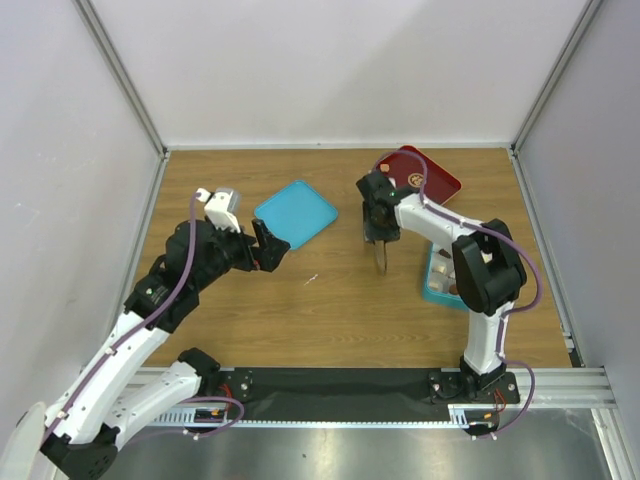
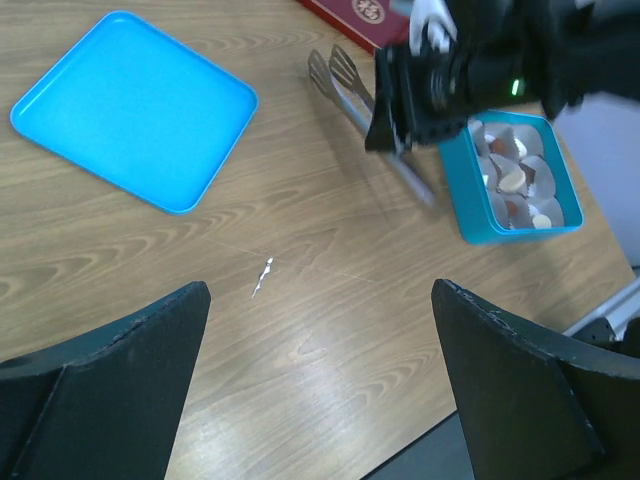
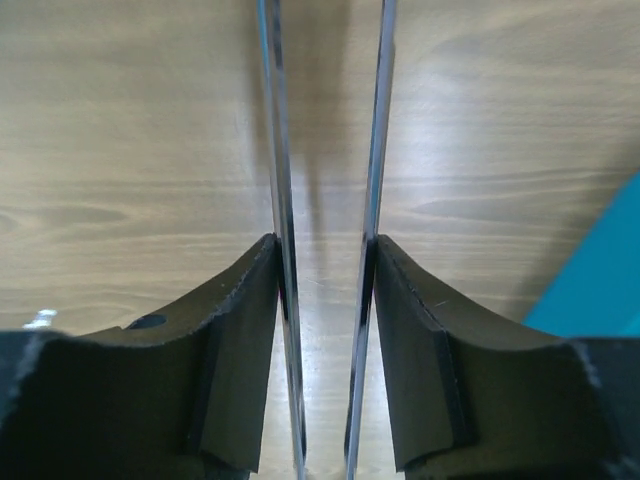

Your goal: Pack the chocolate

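The chocolate (image 2: pixel 515 180), brown, tan and cream pieces, lies in a teal compartmented box (image 2: pixel 462 190) at the table's right side (image 1: pixel 436 282). My right gripper (image 1: pixel 380 225) hangs over the table's middle, left of the box. It is shut on a pair of metal tongs (image 1: pixel 380 258). In the right wrist view both steel arms of the tongs (image 3: pixel 282 200) run between the pads, the gripper (image 3: pixel 322 250) pressing them from outside; nothing shows between the tongs' arms. My left gripper (image 1: pixel 272 245) stands open and empty over bare wood (image 2: pixel 320 290).
A flat light-blue tray (image 1: pixel 295 213) lies at the back centre, just beyond my left gripper. A dark red tray with a gold emblem (image 1: pixel 430 175) sits at the back right. A small silvery scrap (image 2: pixel 263 275) lies on the wood. Walls close in three sides.
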Controlling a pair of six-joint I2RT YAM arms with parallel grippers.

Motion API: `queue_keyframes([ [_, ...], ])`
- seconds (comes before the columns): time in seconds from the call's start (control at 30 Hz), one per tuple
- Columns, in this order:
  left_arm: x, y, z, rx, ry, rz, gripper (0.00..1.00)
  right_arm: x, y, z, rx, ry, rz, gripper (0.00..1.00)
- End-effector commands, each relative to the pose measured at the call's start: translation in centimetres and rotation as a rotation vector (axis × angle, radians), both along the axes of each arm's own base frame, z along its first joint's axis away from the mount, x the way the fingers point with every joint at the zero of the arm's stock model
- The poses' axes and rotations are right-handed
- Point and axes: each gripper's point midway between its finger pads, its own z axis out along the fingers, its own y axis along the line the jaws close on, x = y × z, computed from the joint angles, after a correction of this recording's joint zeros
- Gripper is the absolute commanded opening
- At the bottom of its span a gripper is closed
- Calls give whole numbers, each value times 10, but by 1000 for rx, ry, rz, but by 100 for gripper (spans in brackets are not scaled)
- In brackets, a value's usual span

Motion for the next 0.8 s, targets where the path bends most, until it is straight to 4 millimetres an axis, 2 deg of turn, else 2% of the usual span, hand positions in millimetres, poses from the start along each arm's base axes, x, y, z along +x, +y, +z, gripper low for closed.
queue_keyframes([
  [0.0,7,4,14,-30,-11,56,100,2,21,-4,56,-91,60,47],
  [0.03,8,4,13,-28,-7,56,99,-10,17,-21,48,-57,64,47],
  [0.17,14,8,8,-2,7,90,100,-23,17,-43,68,-34,74,51],
  [0.27,16,7,8,2,10,91,100,-28,21,-52,93,-11,83,54],
  [0.37,19,4,12,-2,9,87,100,-31,27,-51,114,-9,97,60],
  [0.43,18,3,17,-16,-4,79,100,-31,32,-43,143,-9,111,65],
  [0.47,19,2,22,-24,-17,79,100,-30,34,-37,149,-16,112,70],
  [0.53,17,3,28,-35,-37,80,100,-25,29,-20,126,-30,97,75],
  [0.57,18,4,32,-41,-50,82,100,-24,27,-13,117,-35,98,82],
  [0.63,17,6,40,-45,-71,88,100,-21,18,15,78,-59,74,89],
  [0.67,18,8,42,-38,-79,92,100,-21,15,26,71,-74,70,99],
  [0.7,19,10,49,-35,-97,101,100,-20,12,52,78,-113,62,100],
  [0.77,21,12,53,-17,-115,104,100,-22,10,79,98,-155,67,100],
])
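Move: The right hand, holding the tongs shut, has bare table about 7 cm below it; the spot where they go lies some 3 cm back and 1 cm left. From this hand the blue tray is about 4 cm ahead and 17 cm left, the red tray 13 cm ahead and 8 cm right, and the teal box 10 cm back and 16 cm right, all near table height. From the left hand that spot is about 12 cm ahead, 18 cm right and 28 cm down. The right hand lowers the tongs about 5 cm to the bare table between the blue tray and the teal box, drawing back some 3 cm towards its base as it sinks, then stays low and eases about 1.5 cm left while its fingers begin to part. The fingers open from about half to fully wide and let go of both tong arms, and with them nearly spread the hand rises about 5 cm straight off the tongs. ##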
